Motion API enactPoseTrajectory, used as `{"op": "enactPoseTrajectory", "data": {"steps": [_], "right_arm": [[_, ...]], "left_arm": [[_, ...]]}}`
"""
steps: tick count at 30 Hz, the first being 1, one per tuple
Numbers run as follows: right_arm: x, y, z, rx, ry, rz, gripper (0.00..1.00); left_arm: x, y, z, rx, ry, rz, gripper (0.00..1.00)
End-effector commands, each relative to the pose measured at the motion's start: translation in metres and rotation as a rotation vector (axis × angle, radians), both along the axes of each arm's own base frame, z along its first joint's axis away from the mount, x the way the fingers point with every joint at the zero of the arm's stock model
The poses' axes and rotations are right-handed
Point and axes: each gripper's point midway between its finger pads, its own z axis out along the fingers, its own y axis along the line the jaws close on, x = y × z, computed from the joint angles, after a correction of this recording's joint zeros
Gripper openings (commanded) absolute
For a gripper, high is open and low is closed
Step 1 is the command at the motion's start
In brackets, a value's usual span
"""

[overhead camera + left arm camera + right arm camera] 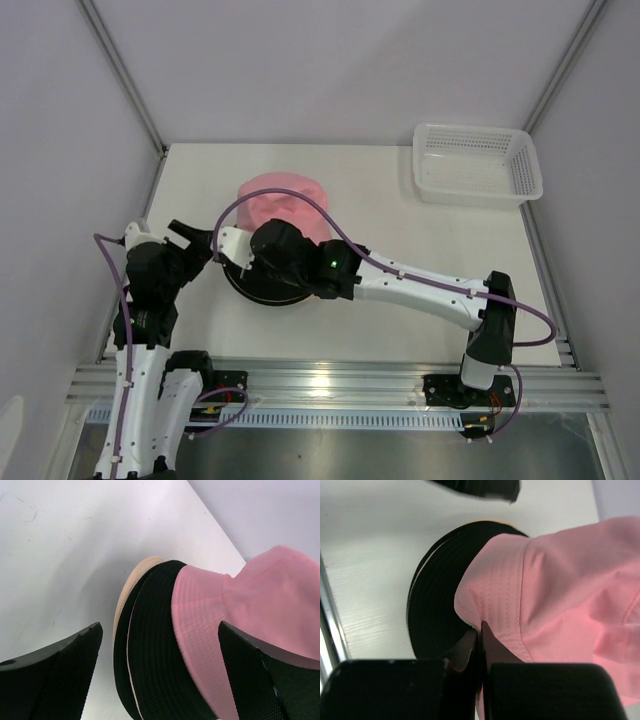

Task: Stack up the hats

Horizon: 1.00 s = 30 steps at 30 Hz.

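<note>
The pink bucket hat (285, 200) (560, 580) (250, 600) lies over a black hat (265, 292) (435, 590) (150, 645). A tan hat's brim (131, 587) peeks out under the black one, on the table's left middle. My right gripper (255, 262) (482, 627) is shut on the near edge of the pink hat's brim. My left gripper (192, 240) (160, 630) stands wide open at the stack's left side. Its fingers are apart from the fabric and hold nothing.
A white lattice basket (478, 190) stands at the table's far right corner. The right arm stretches across the near middle of the white table (400, 230). Grey walls close in the sides and back. A metal rail runs along the near edge.
</note>
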Motion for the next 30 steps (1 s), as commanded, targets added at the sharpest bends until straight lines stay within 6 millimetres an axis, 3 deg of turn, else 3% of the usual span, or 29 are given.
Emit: {"op": "enactPoseTrajectory", "data": {"steps": [1, 5, 6, 9, 12, 14, 17, 18, 19, 21, 22, 23, 25, 26, 27, 30], "right_arm": [[-0.029, 0.006, 0.004, 0.085, 0.093, 0.060, 0.00], [-0.045, 0.014, -0.013, 0.102, 0.159, 0.122, 0.00], [-0.046, 0.015, -0.017, 0.099, 0.167, 0.123, 0.00], [-0.046, 0.013, -0.029, 0.099, 0.185, 0.098, 0.01], [-0.046, 0.010, -0.038, 0.091, 0.213, 0.073, 0.18], [-0.047, 0.007, -0.037, 0.102, 0.225, 0.055, 0.25], [-0.046, 0.002, -0.015, 0.164, 0.243, 0.036, 0.39], [-0.045, -0.001, -0.007, 0.183, 0.251, 0.033, 0.53], [-0.046, -0.005, 0.014, 0.230, 0.249, 0.040, 0.60], [-0.050, -0.011, 0.039, 0.299, 0.278, 0.059, 0.73], [-0.046, -0.015, 0.053, 0.341, 0.283, 0.060, 0.89], [-0.052, -0.022, 0.077, 0.398, 0.290, 0.094, 0.92], [-0.045, -0.034, 0.103, 0.474, 0.306, 0.071, 0.99], [-0.045, -0.044, 0.127, 0.529, 0.300, 0.076, 0.99], [-0.042, -0.051, 0.139, 0.560, 0.303, 0.062, 0.99], [-0.017, -0.085, 0.174, 0.715, 0.383, -0.059, 0.99]], "left_arm": [[-0.003, 0.010, 0.020, -0.013, -0.032, 0.052, 0.99], [0.000, -0.009, 0.022, -0.134, -0.055, -0.022, 0.99], [0.000, -0.017, 0.012, -0.171, -0.034, -0.055, 0.99], [0.003, -0.027, 0.011, -0.250, -0.051, -0.090, 1.00], [0.003, -0.028, 0.014, -0.268, -0.063, -0.096, 0.99], [0.002, -0.028, 0.017, -0.267, -0.068, -0.095, 1.00], [0.001, -0.024, 0.015, -0.277, -0.075, -0.076, 1.00], [0.001, -0.023, 0.015, -0.282, -0.082, -0.074, 0.99], [0.001, -0.022, 0.014, -0.290, -0.087, -0.070, 0.99], [0.004, -0.023, 0.016, -0.288, -0.108, -0.086, 1.00], [0.007, -0.022, 0.013, -0.289, -0.105, -0.086, 0.99], [0.008, -0.022, 0.013, -0.288, -0.105, -0.089, 1.00], [0.012, -0.018, 0.014, -0.283, -0.120, -0.082, 0.99], [0.015, -0.017, 0.012, -0.285, -0.118, -0.079, 0.98], [0.016, -0.016, 0.013, -0.285, -0.121, -0.078, 0.98], [0.022, -0.018, 0.015, -0.329, -0.135, -0.088, 0.98]]}}
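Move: The right hand already grips the edge of the pink hat, whose middle lies about 8 cm ahead of this hand, 6 cm to its right and a little lower. The black hat stack it is bound for has its middle some 4 cm ahead, 4 cm to the right and about 11 cm below. From the empty left hand that stack lies roughly 13 cm to the right, about level fore and aft, and some 8 cm lower. Down about 5 cm and slightly back goes the right hand, lowering the pink brim's near side onto the black stack; there its fingers open and let go. It then climbs about 15 cm clear, drifting right while its left side rolls up. The open left hand shifts a little right, rolling left side down some 15 degrees, without gripping. ##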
